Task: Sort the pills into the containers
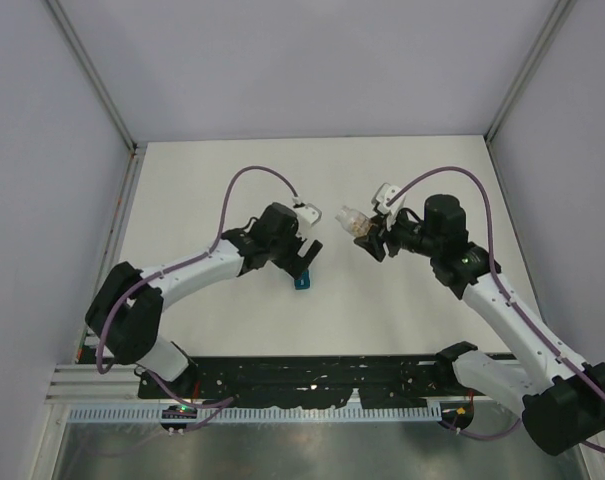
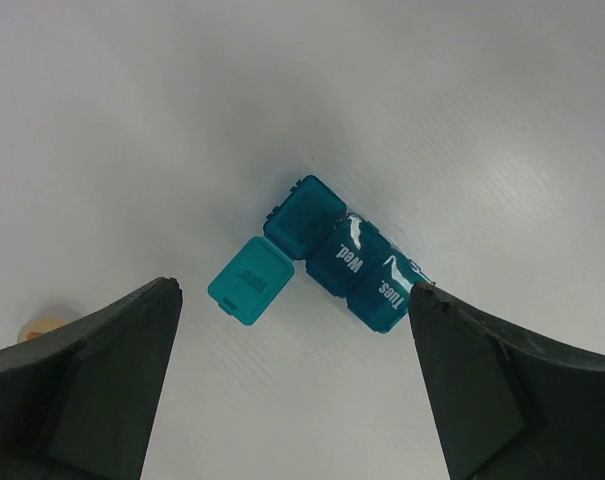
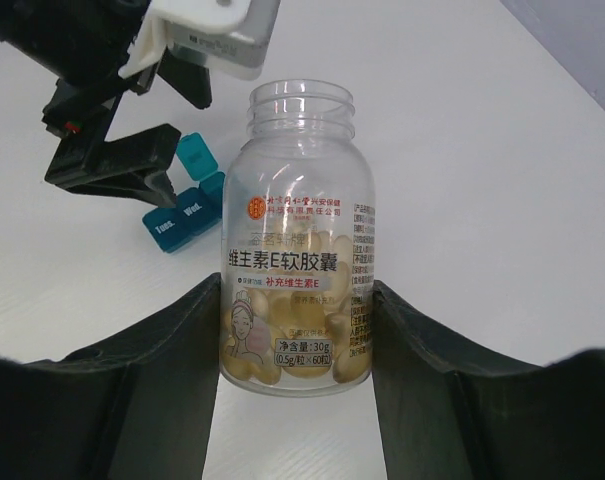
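The containers [image 2: 347, 262] are a teal strip of three joined compartments lying on the white table, also seen in the overhead view [image 1: 302, 281]. The "Mon." lid [image 2: 250, 280] is flipped open; the "Wed." and "Tues." lids are closed. My left gripper [image 2: 294, 290] hovers just over the strip, open, nothing between its fingers [image 2: 102, 380]. My right gripper [image 3: 295, 290] is shut on a clear uncapped vial [image 3: 300, 190] holding the pills [image 3: 317, 345], pale yellow softgels at its bottom. In the top view the vial [image 1: 354, 221] is tipped with its mouth towards the left arm.
A round tan cap disc [image 2: 40, 327] lies on the table left of the strip. The left arm's gripper [image 3: 117, 165] shows in the right wrist view, right over the containers [image 3: 187, 212]. Grey walls close in the table on three sides.
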### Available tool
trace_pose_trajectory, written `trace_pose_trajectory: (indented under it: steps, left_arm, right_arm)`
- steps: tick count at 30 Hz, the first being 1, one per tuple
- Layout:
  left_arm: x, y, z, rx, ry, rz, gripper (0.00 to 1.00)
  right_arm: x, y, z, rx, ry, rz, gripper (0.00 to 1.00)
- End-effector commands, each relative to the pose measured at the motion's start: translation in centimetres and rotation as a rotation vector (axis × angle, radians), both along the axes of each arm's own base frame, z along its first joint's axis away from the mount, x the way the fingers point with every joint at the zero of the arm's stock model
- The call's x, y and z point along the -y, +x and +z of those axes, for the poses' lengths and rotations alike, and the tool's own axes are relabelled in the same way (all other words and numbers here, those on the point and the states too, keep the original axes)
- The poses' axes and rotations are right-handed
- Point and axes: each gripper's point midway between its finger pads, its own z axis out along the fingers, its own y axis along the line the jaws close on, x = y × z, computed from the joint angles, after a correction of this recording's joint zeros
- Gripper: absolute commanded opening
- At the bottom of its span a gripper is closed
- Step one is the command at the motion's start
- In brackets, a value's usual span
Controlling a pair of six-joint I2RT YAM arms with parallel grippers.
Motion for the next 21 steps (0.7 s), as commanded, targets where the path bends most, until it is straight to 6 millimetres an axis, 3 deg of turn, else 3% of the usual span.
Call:
trace_pose_trajectory:
  steps: [1,13,21]
  left_arm:
    - [1.0,1.8,0.5,0.085,0.071,0.03,1.0]
    - [3.5,1.6,-2.3,0.045,0.129,0.013,0.99]
    - [3.3,1.2,-4.2,0.03,0.227,0.007,1.0]
  right_arm:
    - [0.8,0.6,1.7,0.066,0.028,-0.036,0.06]
    - [2.6,0.8,1.4,0.063,0.018,-0.079,0.05]
    - [2.5,0.6,1.4,0.057,0.026,-0.067,0.06]
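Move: The teal pill box stands almost under the open left hand, about 9 cm below it and some 2 cm to its right, with its Mon lid folded open to the left. The round beige cap lies about 6 cm farther out and 12 cm to that hand's left. The open bottle in the right fingers is roughly 10 cm right, 2 cm ahead and 13 cm higher. From the right hand, the pill box is about 14 cm left, 1 cm ahead and 21 cm below. Down over the pill box comes the left hand, sinking about 5 cm and easing to the right, fingers still wide open and tilting some 10 degrees steeper towards the table; it ends still above the box. The bottle keeps its place in the right fingers while that hand shifts about 3 cm to the right, away from the box, then holds still. ##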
